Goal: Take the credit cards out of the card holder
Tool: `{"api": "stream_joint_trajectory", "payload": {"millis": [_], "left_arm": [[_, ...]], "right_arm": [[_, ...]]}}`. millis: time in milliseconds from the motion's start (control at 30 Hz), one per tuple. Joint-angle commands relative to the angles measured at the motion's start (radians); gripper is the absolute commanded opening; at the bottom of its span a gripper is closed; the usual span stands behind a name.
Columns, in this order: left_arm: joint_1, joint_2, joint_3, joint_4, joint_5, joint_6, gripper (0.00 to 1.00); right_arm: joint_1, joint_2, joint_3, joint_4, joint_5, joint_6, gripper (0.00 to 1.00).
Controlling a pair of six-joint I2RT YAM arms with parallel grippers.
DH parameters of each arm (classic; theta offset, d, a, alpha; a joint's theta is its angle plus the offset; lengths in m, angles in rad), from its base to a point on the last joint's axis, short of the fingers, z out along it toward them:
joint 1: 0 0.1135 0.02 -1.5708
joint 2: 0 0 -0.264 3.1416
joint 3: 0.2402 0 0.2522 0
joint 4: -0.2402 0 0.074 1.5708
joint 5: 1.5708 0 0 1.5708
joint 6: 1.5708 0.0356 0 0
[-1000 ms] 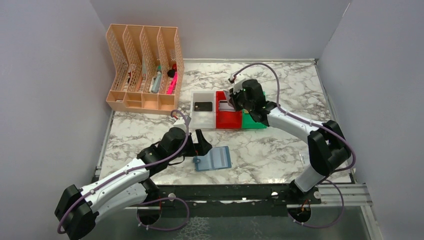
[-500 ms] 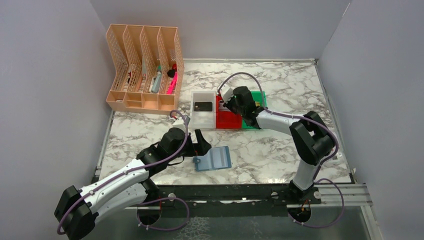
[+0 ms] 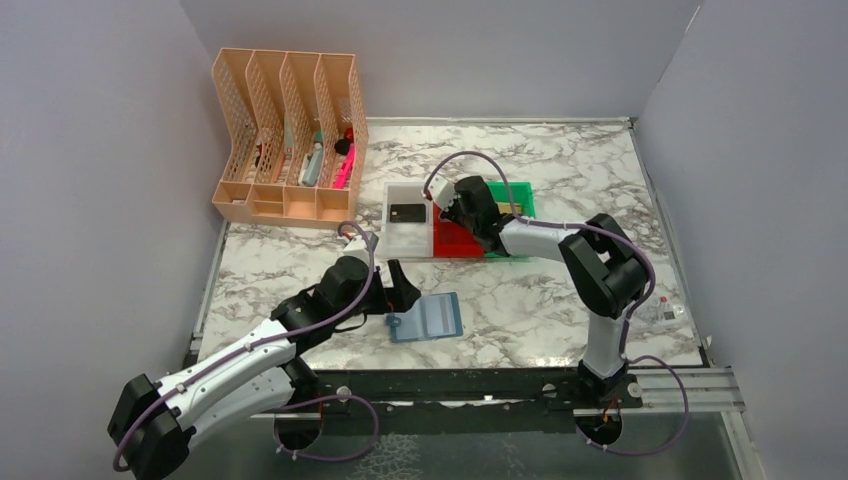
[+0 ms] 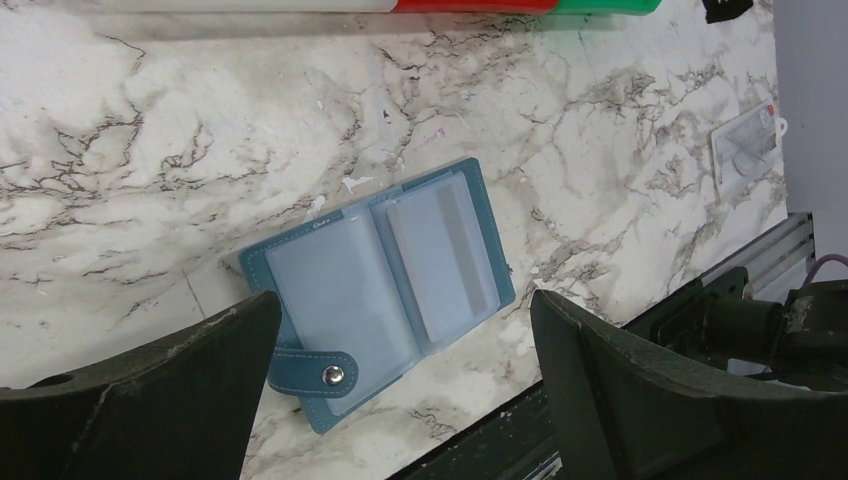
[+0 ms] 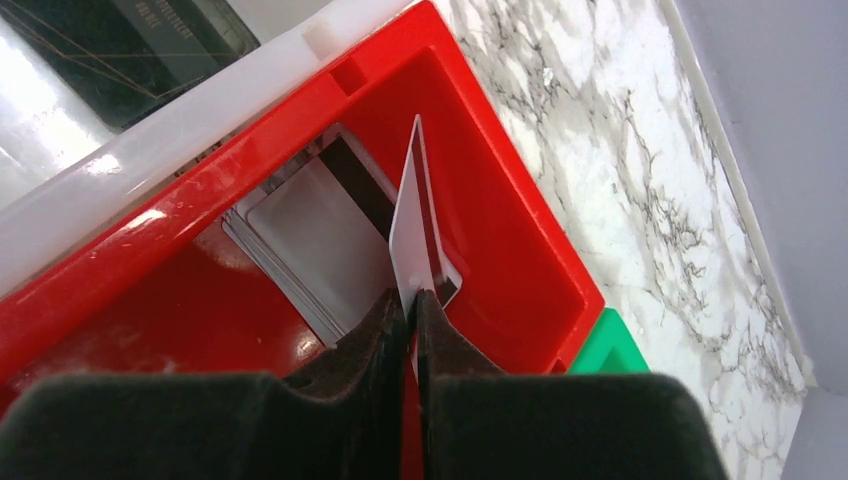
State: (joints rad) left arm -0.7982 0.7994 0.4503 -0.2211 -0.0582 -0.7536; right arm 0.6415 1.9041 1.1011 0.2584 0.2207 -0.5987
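The blue card holder [image 3: 427, 318] lies open on the marble table, clear pockets up, snap tab at its left. Its right pocket shows a pale credit card [image 4: 440, 255] with a grey stripe. My left gripper [image 3: 400, 285] hovers just left of the holder, jaws wide open and empty; in the left wrist view the card holder [image 4: 380, 285] lies between and below the fingers. My right gripper [image 5: 410, 300] is shut on a silver credit card [image 5: 415, 225], held on edge over the red bin [image 5: 520, 230]. Silver cards [image 5: 310, 235] lie stacked in that bin.
A white bin [image 3: 405, 238] holding a black card [image 3: 406, 213], the red bin [image 3: 455, 243] and a green bin [image 3: 515, 195] stand in a row mid-table. A peach mesh file rack [image 3: 290, 140] stands back left. A small clear item [image 3: 665, 312] lies near the right edge.
My right gripper has moved lower over the red bin, carrying the silver card. The left arm and the card holder have not moved.
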Motion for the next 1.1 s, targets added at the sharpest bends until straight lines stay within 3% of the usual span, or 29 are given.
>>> {"api": "stream_joint_trajectory", "payload": {"millis": [0,267,1067], "left_arm": [[0.004,-0.021,-0.007,-0.002,-0.026,0.002,0.99],[0.004,-0.023,-0.014,0.005,-0.025,-0.003,0.99],[0.004,-0.021,-0.02,0.009,-0.012,-0.007,0.99]], "right_arm": [[0.013,0.038,0.026,-0.062,0.049,-0.039,0.15],[0.015,0.037,0.03,-0.095,0.015,-0.03,0.32],[0.015,-0.005,0.001,-0.048,-0.037,0.04,0.36]]}}
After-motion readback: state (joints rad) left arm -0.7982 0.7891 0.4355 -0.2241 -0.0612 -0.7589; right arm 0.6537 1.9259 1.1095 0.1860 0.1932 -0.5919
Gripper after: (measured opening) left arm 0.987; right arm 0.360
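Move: The right hand, low in the red box, still has a card standing on edge in its barely parted fingertips; the card's middle is about 2 cm ahead, 1 cm left and 2 cm lower. The card stack lies some 2 cm ahead, 3 cm left and 4 cm below. At that level and 2 cm ahead, the black card is about 15 cm left, the gold card 9 cm right. From the left hand, the stack is roughly 19 cm ahead, 11 cm right and 9 cm below. Down about 2 cm, easing back roughly 1 cm, the right hand sinks towards the card stack in the red box while its fingers part from nearly shut to about a third open, letting go of the card. It then all but pauses low over the stack, drifting very slightly back and left at the end, fingers still parted. ##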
